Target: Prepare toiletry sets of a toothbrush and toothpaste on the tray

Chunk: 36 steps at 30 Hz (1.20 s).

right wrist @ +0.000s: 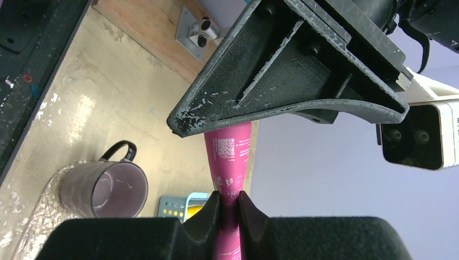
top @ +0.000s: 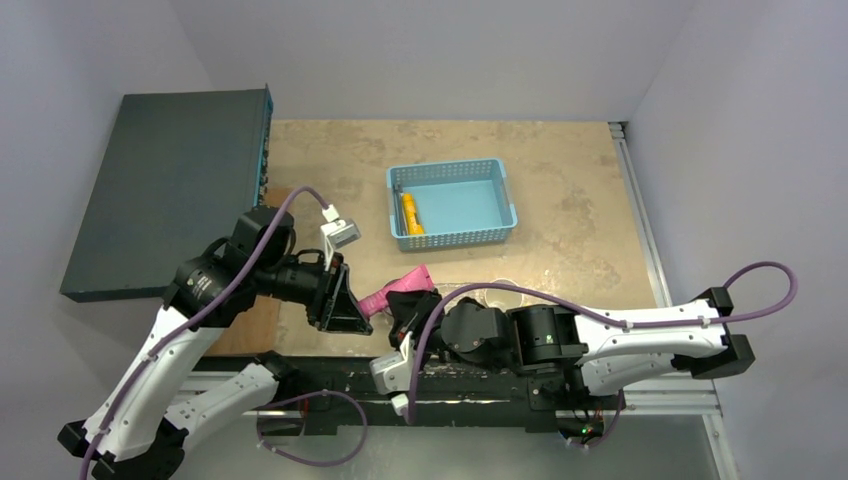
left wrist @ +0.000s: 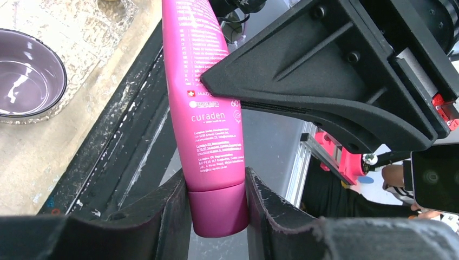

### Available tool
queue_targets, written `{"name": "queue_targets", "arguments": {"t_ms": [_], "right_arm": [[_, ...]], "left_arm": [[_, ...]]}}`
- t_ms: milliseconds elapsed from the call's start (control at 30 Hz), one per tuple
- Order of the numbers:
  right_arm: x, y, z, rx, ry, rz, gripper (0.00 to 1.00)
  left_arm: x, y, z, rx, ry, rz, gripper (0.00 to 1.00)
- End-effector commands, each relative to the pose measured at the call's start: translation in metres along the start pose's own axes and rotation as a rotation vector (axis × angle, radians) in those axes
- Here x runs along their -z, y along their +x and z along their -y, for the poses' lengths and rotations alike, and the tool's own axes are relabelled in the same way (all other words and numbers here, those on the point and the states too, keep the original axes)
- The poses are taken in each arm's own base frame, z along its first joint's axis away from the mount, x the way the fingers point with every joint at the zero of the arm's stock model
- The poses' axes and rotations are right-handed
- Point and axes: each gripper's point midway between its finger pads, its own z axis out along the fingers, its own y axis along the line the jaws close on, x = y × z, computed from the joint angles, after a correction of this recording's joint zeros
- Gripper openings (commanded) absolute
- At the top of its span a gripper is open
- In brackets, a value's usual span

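Observation:
A magenta-pink toothpaste tube (top: 405, 282) hangs in the air over the table's near edge, held by both grippers. My left gripper (left wrist: 216, 181) is shut on its round cap, both fingers pressed against it. My right gripper (right wrist: 228, 197) is shut on the tube's (right wrist: 227, 151) body. In the top view the left gripper (top: 362, 310) and right gripper (top: 405, 312) face each other closely. A yellow-orange tube (top: 410, 213) lies in the light-blue basket (top: 452, 203). The crinkled clear tray (left wrist: 113, 13) lies beside the arms, mostly hidden in the top view. I cannot make out any toothbrush.
A purple mug (right wrist: 105, 189) stands on the tray's end (right wrist: 32, 227). A dark grey board (top: 165, 190) covers the far left of the table. The black rail (left wrist: 124, 135) runs along the near edge below the tube.

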Motion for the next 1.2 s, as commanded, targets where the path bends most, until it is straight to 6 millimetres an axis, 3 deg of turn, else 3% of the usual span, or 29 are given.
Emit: {"name": "queue_targets", "arguments": {"t_ms": [0, 167, 333, 500, 733, 900, 933, 1167], "right_arm": [[0.002, -0.004, 0.02, -0.042, 0.096, 0.016, 0.08], [0.014, -0.005, 0.026, -0.154, 0.13, 0.053, 0.49], [0.026, -0.009, 0.027, -0.293, 0.152, 0.126, 0.62], [0.033, -0.006, 0.037, -0.51, 0.179, 0.151, 0.66], [0.025, 0.024, 0.068, -0.868, 0.161, 0.184, 0.66], [0.027, 0.021, 0.076, -0.967, 0.114, 0.281, 0.67], [0.027, 0.017, 0.074, -1.06, 0.081, 0.305, 0.69], [0.03, 0.009, 0.065, -1.244, -0.116, 0.437, 0.7]], "left_arm": [[0.0, -0.002, 0.013, -0.068, 0.075, 0.011, 0.0], [0.001, -0.005, 0.003, -0.091, 0.011, 0.054, 0.0], [0.004, -0.006, -0.01, -0.114, -0.072, 0.112, 0.0], [0.009, -0.003, -0.017, -0.162, -0.118, 0.17, 0.0], [0.02, 0.003, -0.011, -0.254, -0.114, 0.271, 0.0], [0.022, 0.007, -0.012, -0.259, -0.119, 0.294, 0.0], [0.022, 0.008, -0.012, -0.261, -0.12, 0.296, 0.0], [0.027, 0.012, -0.007, -0.311, -0.106, 0.33, 0.0]]}}
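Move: The pink toothpaste is held by both hands: its middle lies about 5 cm right of the left hand, 3 cm ahead and level with it, and practically in the right hand's fingers, 1 cm ahead. From the right hand, the purple mug is about 10 cm ahead, 2 cm left and 23 cm down; the yellow mug roughly 11 ahead, 20 right and 24 down; the blue basket some 32 ahead, 10 right and 26 down. The toothpaste stays pinched by its cap in the left hand as the right fingers open wide and come free of the body. The right hand lifts about 4 cm and backs off 3 cm to the right, then swings some 6 cm forward towards the basket, rolling strongly with its fingertips tipping up. The left hand draws the tube about 3 cm left and slightly down, turning some 20 degrees. ##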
